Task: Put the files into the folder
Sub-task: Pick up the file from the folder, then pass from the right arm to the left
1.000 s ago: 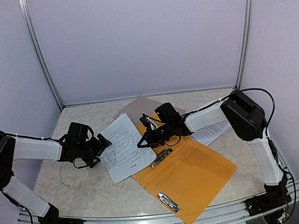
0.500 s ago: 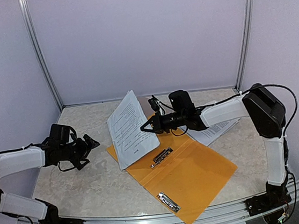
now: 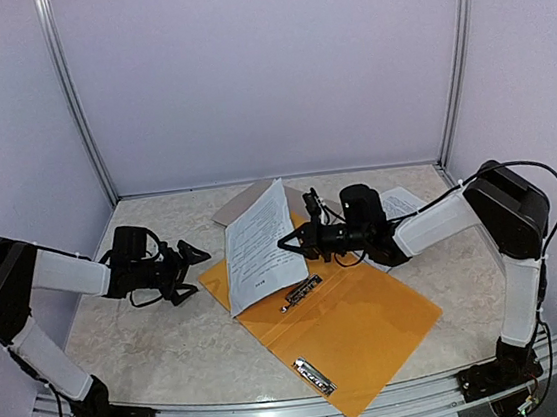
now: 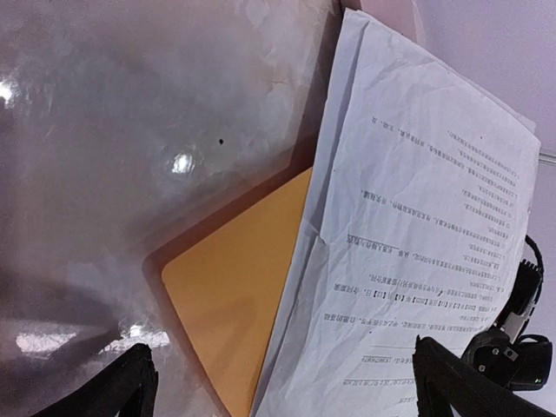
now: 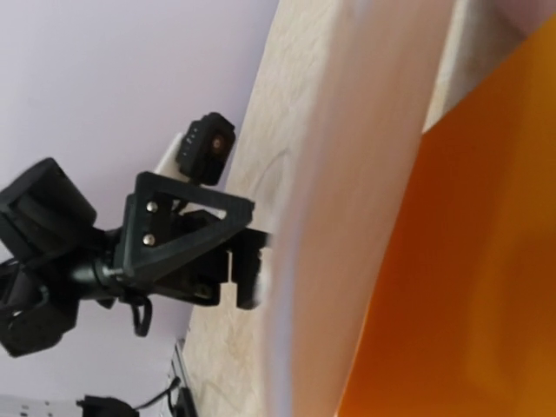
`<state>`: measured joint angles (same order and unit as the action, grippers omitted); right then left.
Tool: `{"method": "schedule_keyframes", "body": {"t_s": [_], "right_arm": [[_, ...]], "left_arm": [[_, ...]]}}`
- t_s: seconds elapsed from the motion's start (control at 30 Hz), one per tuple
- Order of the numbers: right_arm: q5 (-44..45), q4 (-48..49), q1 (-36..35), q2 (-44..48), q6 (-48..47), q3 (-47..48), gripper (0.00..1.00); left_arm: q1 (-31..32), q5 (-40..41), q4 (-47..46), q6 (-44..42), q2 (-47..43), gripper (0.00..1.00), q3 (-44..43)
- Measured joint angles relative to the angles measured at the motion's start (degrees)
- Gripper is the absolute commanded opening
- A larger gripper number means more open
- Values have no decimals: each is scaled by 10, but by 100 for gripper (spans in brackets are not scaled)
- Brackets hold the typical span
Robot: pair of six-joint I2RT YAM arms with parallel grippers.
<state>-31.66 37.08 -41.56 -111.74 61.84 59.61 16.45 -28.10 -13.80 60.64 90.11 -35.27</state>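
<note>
The orange folder (image 3: 357,320) lies open at the table's middle, and its near-left corner (image 4: 230,295) shows in the left wrist view. Printed white files (image 3: 258,246) stand tilted up over the folder's left part, with my right gripper (image 3: 288,240) shut on their right edge. The same sheets (image 4: 426,226) fill the right of the left wrist view and appear edge-on and blurred (image 5: 347,217) in the right wrist view. My left gripper (image 3: 190,263) hangs open just left of the folder, holding nothing. More files (image 3: 403,200) lie under the right arm.
A grey-brown clipboard (image 3: 257,195) lies flat behind the raised sheets. Two metal clips (image 3: 303,291) (image 3: 314,376) sit on the folder's inner face. The marbled tabletop (image 3: 152,334) is walled at the back and both sides.
The right gripper has lifted the sheets off the table and swung them rightward over the folder. The left arm drew back, then came toward the folder again, still open.
</note>
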Motion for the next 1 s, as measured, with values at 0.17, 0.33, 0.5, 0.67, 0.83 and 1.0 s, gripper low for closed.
{"method": "schedule_keyframes", "body": {"t_s": [0.17, 0.33, 0.5, 0.67, 0.83, 1.0], "right_arm": [[28, 66, 0, 7, 57, -53, 0], [43, 140, 0, 9, 123, -93, 0], [49, 188, 0, 9, 162, -96, 0], [51, 220, 0, 9, 189, -99, 0], [56, 235, 0, 9, 201, -107, 0], [58, 244, 0, 9, 206, -116, 0]], "left_arm": [[14, -31, -31, 19, 49, 99, -45], [39, -43, -41, 25, 54, 97, -60], [53, -52, -49, 38, 75, 93, -74], [57, -63, -59, 58, 112, 89, -74], [63, -86, -89, 82, 141, 80, -82], [74, -115, -152, 116, 186, 70, -101]]}}
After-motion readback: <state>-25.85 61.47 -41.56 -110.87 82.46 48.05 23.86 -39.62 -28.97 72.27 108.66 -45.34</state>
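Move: The file, hanging from the right hand by its right edge, has its middle about 14 cm to the left hand's right, 2 cm ahead and some 3 cm higher. The upper clip sits 22 cm right, 4 cm back and 6 cm down. The open orange folder's middle is about 27 cm right, 10 cm back and 6 cm down. From the right hand the file's middle is 5 cm left, 1 cm ahead and 4 cm lower. The right hand keeps the file pinched by its edge, easing about 2.5 cm right and then lifting about 2 cm while its fingers tilt up some 15 degrees. The left hand sweeps about 9 cm right to the file's free left edge, rising slightly and then sinking, flattening its fingers and closing them by about a quarter, the edge coming between the open tips; contact can't be seen. ##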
